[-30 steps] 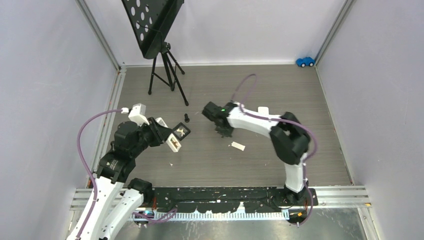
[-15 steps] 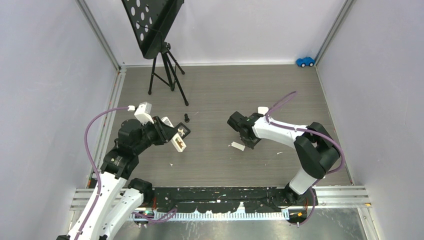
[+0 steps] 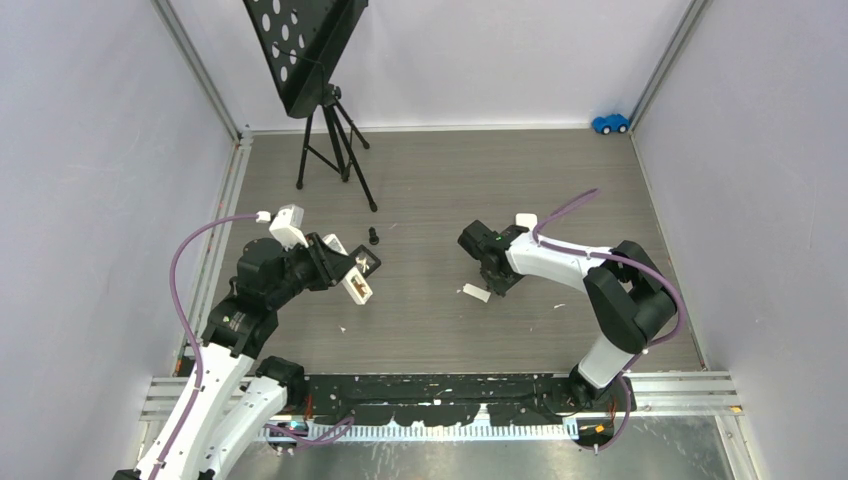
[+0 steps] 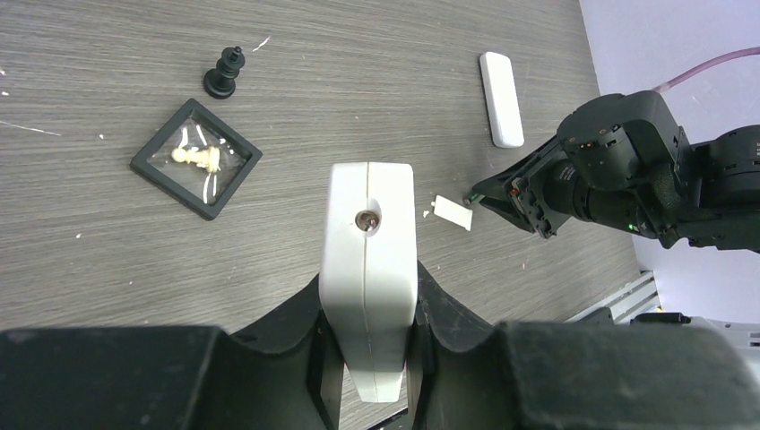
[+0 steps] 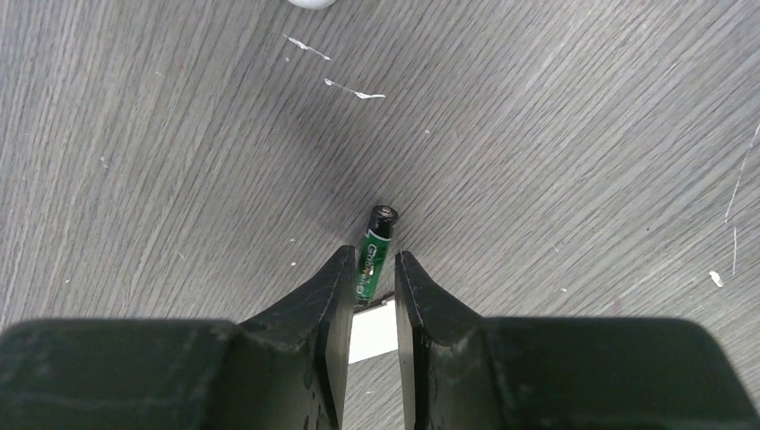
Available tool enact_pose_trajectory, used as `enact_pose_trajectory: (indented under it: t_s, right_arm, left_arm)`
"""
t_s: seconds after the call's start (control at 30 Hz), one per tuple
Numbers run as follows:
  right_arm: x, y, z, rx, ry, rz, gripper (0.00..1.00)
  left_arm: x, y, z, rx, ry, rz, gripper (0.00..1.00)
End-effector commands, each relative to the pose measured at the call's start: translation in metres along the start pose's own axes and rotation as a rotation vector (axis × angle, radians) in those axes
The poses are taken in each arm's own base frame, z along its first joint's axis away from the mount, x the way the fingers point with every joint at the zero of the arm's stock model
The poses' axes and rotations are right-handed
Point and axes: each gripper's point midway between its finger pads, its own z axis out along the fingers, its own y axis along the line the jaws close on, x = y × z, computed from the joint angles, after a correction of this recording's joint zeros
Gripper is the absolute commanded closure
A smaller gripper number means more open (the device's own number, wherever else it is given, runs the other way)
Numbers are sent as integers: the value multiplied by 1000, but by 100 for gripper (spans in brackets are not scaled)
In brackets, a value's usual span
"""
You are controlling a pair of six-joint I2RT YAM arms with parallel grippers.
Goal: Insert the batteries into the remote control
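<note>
My left gripper (image 4: 369,300) is shut on a white remote control (image 4: 369,224), held end-up above the table; it also shows in the top view (image 3: 355,287). My right gripper (image 5: 372,265) is low over the table, its jaws opening around a green battery (image 5: 377,240) whose dark tip pokes past the fingertips. In the top view the right gripper (image 3: 492,276) is right of centre. A small white flat piece (image 3: 476,292) lies just beside and under the right fingers. No other batteries show.
A black square tray (image 4: 197,158) with a pale figure and a black chess piece (image 4: 224,73) lie left of centre. A white oblong piece (image 4: 501,98) lies behind the right gripper. A black tripod stand (image 3: 330,140) and a blue toy car (image 3: 609,123) are at the back.
My right arm has swung from the table's middle to the right and settled by the small white piece. My left arm shifted slightly to the right with the remote, then held still.
</note>
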Motion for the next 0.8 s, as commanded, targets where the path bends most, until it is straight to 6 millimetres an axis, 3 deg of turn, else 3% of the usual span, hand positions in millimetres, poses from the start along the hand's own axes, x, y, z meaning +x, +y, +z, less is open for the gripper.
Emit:
enact_pose_trajectory:
  t_s: [0.0,0.23,0.37,0.5,0.67,0.77]
  right_arm:
    - [-12,9,-8,-49,-37,-10,70]
    - [-25,26,-36,-173,-46,-198,62]
    - [-28,38,-49,-282,-52,-579,51]
    - [2,32,-69,-416,145,-1024,48]
    - [-25,16,-67,-315,66,-1327,48]
    - [-31,12,-60,-329,28,-1506,50]
  left_arm:
    - [-15,-13,0,50,-51,13,100]
    - [-17,-14,-3,46,-54,20,100]
    - [-18,-14,-4,45,-53,25,100]
    - [-18,-19,-4,67,-43,31,100]
    - [-17,-34,-2,162,-39,60,100]
    - [-16,-40,-1,202,-29,71,100]
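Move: The green battery lies between the right fingertips, about 1 cm to the right of that hand's point and 1 cm below, already loose. The battery cover is about 3 cm to the left and 1 cm back, and the white block some 12 cm ahead and 7 cm right, both near table height. From the left hand, holding the remote, the battery lies roughly 31 cm right, 3 cm ahead and 21 cm below. Open the right gripper further, from about a quarter to half open, and after a brief pause lift it some 7 cm straight up off the green battery, with a slight drift left. As it climbs, swing the wrist counter-clockwise by about 65 degrees, fingers still pointing down over the battery. Keep the remote gripped in the left hand, nearly still. ##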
